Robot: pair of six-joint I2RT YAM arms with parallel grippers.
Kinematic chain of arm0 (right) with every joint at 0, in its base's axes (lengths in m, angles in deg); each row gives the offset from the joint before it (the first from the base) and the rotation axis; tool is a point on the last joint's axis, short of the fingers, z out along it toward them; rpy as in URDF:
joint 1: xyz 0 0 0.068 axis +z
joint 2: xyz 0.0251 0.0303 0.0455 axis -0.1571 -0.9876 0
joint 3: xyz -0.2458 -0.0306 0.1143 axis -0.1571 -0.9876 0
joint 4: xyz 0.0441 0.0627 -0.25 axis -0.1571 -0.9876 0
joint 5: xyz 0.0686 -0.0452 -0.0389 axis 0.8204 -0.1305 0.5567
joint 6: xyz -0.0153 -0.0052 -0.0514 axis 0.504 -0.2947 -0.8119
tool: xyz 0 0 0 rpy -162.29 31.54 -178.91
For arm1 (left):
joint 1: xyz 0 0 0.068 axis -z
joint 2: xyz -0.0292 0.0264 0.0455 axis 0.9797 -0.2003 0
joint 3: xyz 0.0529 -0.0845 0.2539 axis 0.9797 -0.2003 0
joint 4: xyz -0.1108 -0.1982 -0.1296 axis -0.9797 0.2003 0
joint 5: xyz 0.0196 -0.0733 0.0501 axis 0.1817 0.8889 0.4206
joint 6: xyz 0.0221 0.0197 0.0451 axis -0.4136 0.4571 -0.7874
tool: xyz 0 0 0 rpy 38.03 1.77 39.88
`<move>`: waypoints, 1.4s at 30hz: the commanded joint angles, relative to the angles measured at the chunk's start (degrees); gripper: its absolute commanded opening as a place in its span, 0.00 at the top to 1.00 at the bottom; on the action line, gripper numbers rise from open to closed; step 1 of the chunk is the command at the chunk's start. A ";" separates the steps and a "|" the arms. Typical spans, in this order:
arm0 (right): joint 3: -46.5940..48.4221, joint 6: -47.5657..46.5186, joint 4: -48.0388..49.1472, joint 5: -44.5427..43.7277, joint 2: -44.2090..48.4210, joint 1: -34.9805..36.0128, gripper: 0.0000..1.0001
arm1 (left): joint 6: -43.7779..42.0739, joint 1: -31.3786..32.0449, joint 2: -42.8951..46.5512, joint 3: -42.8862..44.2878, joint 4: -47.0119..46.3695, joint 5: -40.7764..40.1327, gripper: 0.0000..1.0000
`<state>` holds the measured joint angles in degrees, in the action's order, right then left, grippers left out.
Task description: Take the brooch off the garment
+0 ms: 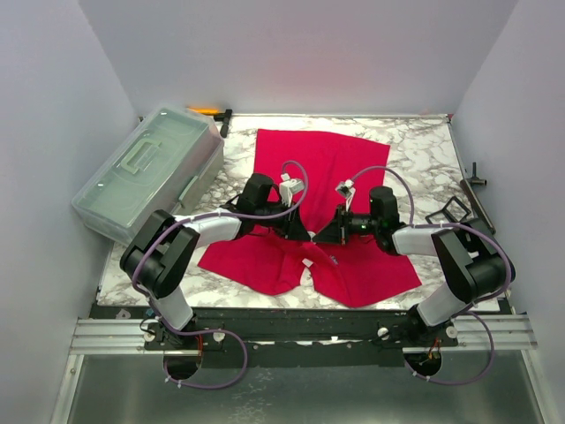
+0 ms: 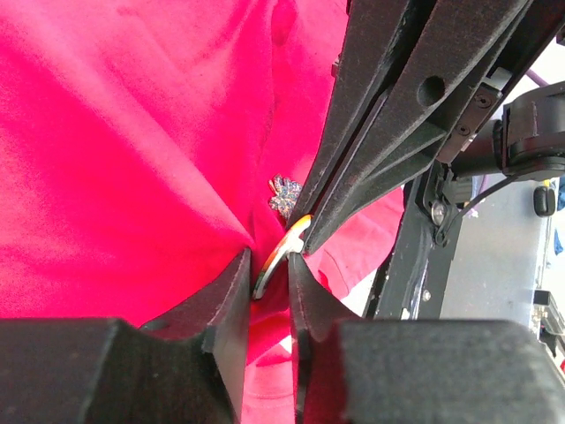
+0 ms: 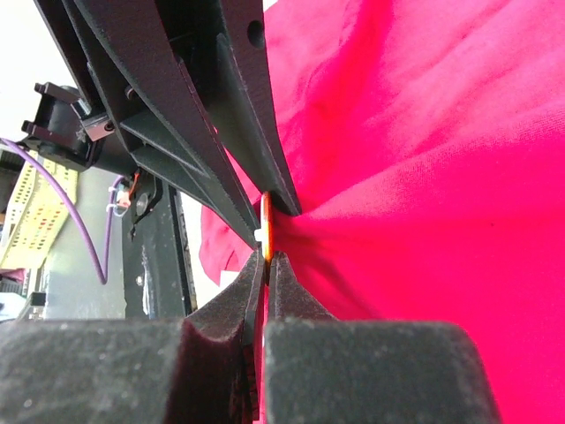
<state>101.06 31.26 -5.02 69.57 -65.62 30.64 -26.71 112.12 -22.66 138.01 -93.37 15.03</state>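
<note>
The garment [image 1: 318, 159], a bright red T-shirt, lies spread on the marble table [image 1: 415, 150]. Both grippers meet over its near middle. In the left wrist view the brooch [image 2: 284, 194] shows as a curved metal strip, with a small sparkly cluster on the cloth above it. My left gripper [image 2: 267, 261] has that strip between narrowly parted fingers. My right gripper [image 2: 305, 237] comes in from the upper right and pinches the strip's top end. In the right wrist view the brooch [image 3: 266, 221] is a thin gold edge clamped by my right gripper [image 3: 267, 258], with the left gripper's fingers [image 3: 284, 205] on both sides above.
A translucent grey-green lidded box [image 1: 146, 172] stands at the table's left edge. A black wire frame [image 1: 450, 212] and a black clamp [image 1: 475, 181] sit at the right edge. An orange-handled tool [image 1: 207, 110] lies at the back left.
</note>
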 commanded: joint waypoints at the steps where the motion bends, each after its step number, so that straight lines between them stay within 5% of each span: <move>1: -0.49 -0.12 2.23 2.30 1.53 -0.07 0.99 | -0.79 -0.93 -2.22 0.80 1.18 -2.59 0.80; 5: -0.47 -0.90 1.48 1.66 1.64 -0.08 0.99 | -0.46 -1.33 -2.26 0.80 1.10 -1.65 0.79; 10: -0.09 -2.29 -0.07 0.78 1.33 -0.08 0.99 | 0.09 -2.80 -0.78 -0.18 -1.38 1.74 0.62; 24: 1.13 -5.37 -4.24 -2.05 0.85 -0.10 0.99 | -0.62 -6.44 3.00 -2.78 -5.69 7.24 0.44; 39: 2.14 -8.37 -7.85 -6.22 0.67 -0.03 0.99 | -7.12 -0.20 1.87 -3.48 1.06 3.41 0.44; 42: 2.35 -9.70 -9.05 -7.01 0.84 0.02 0.99 | -7.75 0.95 0.92 -2.89 1.92 2.71 0.51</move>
<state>102.15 24.39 -11.40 65.07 -65.40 30.56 -31.67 111.44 -20.65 133.27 -93.70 19.44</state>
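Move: The round brooch is pinched in the right fingers, its middle about 1 cm left of that hand and level with it. The left hand is already around its edge: the brooch's middle lies some 2 cm to that hand's right, neither ahead nor back. From the left hand, the silver flower brooch is roughly 5 cm back, 5 cm right and 4 cm lower, and the white tag some 6 cm back, 1 cm left and 4 cm lower. The left fingers, straddling the round brooch's edge, spread to roughly half open and come away from it: that hand backs off forward, left and up by about 3 cm, then swings back towards the robot by some 5 cm while sinking, ending with its forward finger against the cloth fold. The right fingers keep the brooch pinched, easing down about 1.5 cm and slightly forward. ##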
